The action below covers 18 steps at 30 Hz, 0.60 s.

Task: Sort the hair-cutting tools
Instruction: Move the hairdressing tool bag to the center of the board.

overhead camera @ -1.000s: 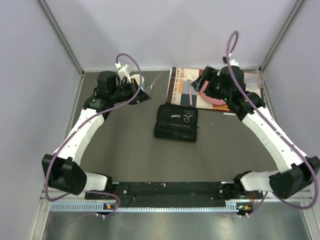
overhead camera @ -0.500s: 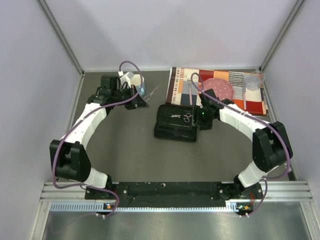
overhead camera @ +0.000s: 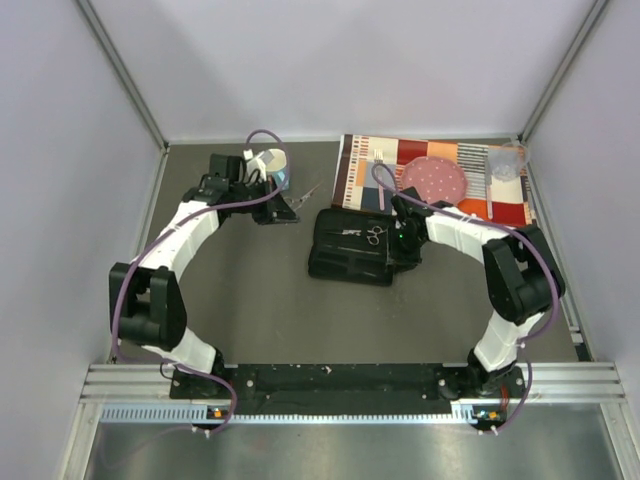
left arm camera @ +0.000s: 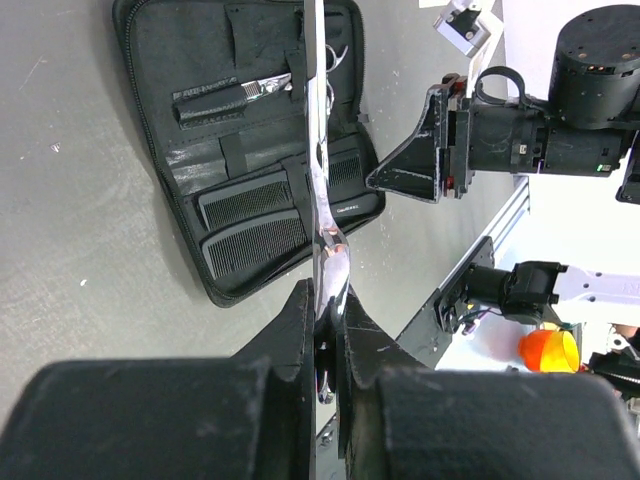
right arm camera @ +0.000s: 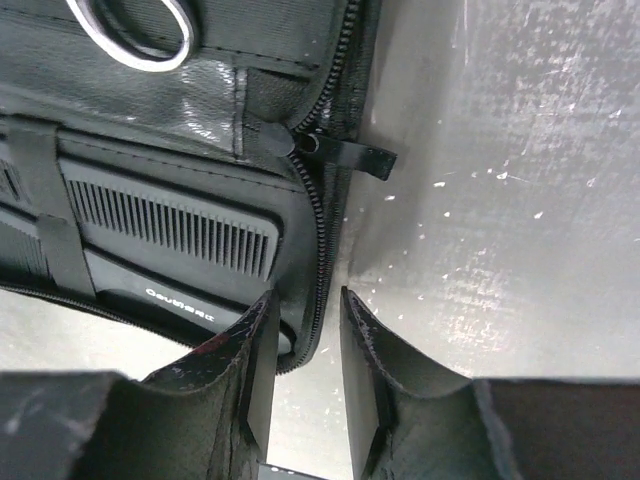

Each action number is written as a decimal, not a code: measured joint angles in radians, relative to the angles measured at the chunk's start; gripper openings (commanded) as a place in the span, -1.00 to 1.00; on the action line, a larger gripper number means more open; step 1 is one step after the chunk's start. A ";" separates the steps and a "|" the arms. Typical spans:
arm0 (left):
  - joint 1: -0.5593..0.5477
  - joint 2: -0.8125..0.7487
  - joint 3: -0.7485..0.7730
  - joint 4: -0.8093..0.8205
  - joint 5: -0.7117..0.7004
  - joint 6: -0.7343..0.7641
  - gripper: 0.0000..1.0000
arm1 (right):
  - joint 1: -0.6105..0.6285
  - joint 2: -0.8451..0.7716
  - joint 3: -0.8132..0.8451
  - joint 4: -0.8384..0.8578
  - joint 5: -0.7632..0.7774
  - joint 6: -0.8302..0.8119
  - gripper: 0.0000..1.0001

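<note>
An open black zip case lies mid-table. Inside it are silver scissors, whose ring also shows in the right wrist view, and black combs under straps. My left gripper hovers left of the case, shut on a thin silver pair of scissors seen edge-on, blades pointing toward the case. My right gripper is low at the case's right rim. Its jaws are narrowly open, with the zipper edge between them.
A striped mat at the back right carries a pink dotted plate, a clear lid and a fork. A zipper pull sticks out onto the grey table. Walls close in on the left, right and back.
My right arm swung down from over the mat to the case's right rim, its jaws narrowing around the zipper edge. The left arm shifted slightly toward the case, still gripping the scissors.
</note>
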 measured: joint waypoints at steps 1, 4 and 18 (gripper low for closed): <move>0.000 0.003 0.000 0.000 0.000 0.000 -1.00 | 0.000 0.008 0.000 0.000 0.003 -0.005 -0.48; 0.000 0.016 0.001 -0.001 0.004 0.000 -1.00 | 0.000 0.026 0.000 -0.004 0.014 -0.017 -0.87; 0.000 0.074 -0.016 -0.001 0.161 0.061 -1.00 | 0.000 -0.028 -0.075 0.011 0.014 -0.146 -1.00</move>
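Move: The hairdressing tool bag lies open with its middle about 9 cm to the right hand's left, 5 cm farther out and 2 cm below it; the open right fingers straddle its near right edge. The scissors in the bag are roughly 4 cm left and 7 cm ahead of that hand, the pink plate some 19 cm ahead and 9 cm right. From the left hand, still gripping scissors, the bag's middle is about 10 cm right, 2 cm back and 17 cm below. Down about 1 cm goes the right hand, shutting its fingers to pinch the zip edge near the bag's near right corner, then it drags that edge back and to the right, about 1.5 cm in all each way, turning slightly counter-clockwise. The left hand sinks about 1.5 cm, then eases back and right while turning some 10 degrees clockwise, keeping its scissors. ##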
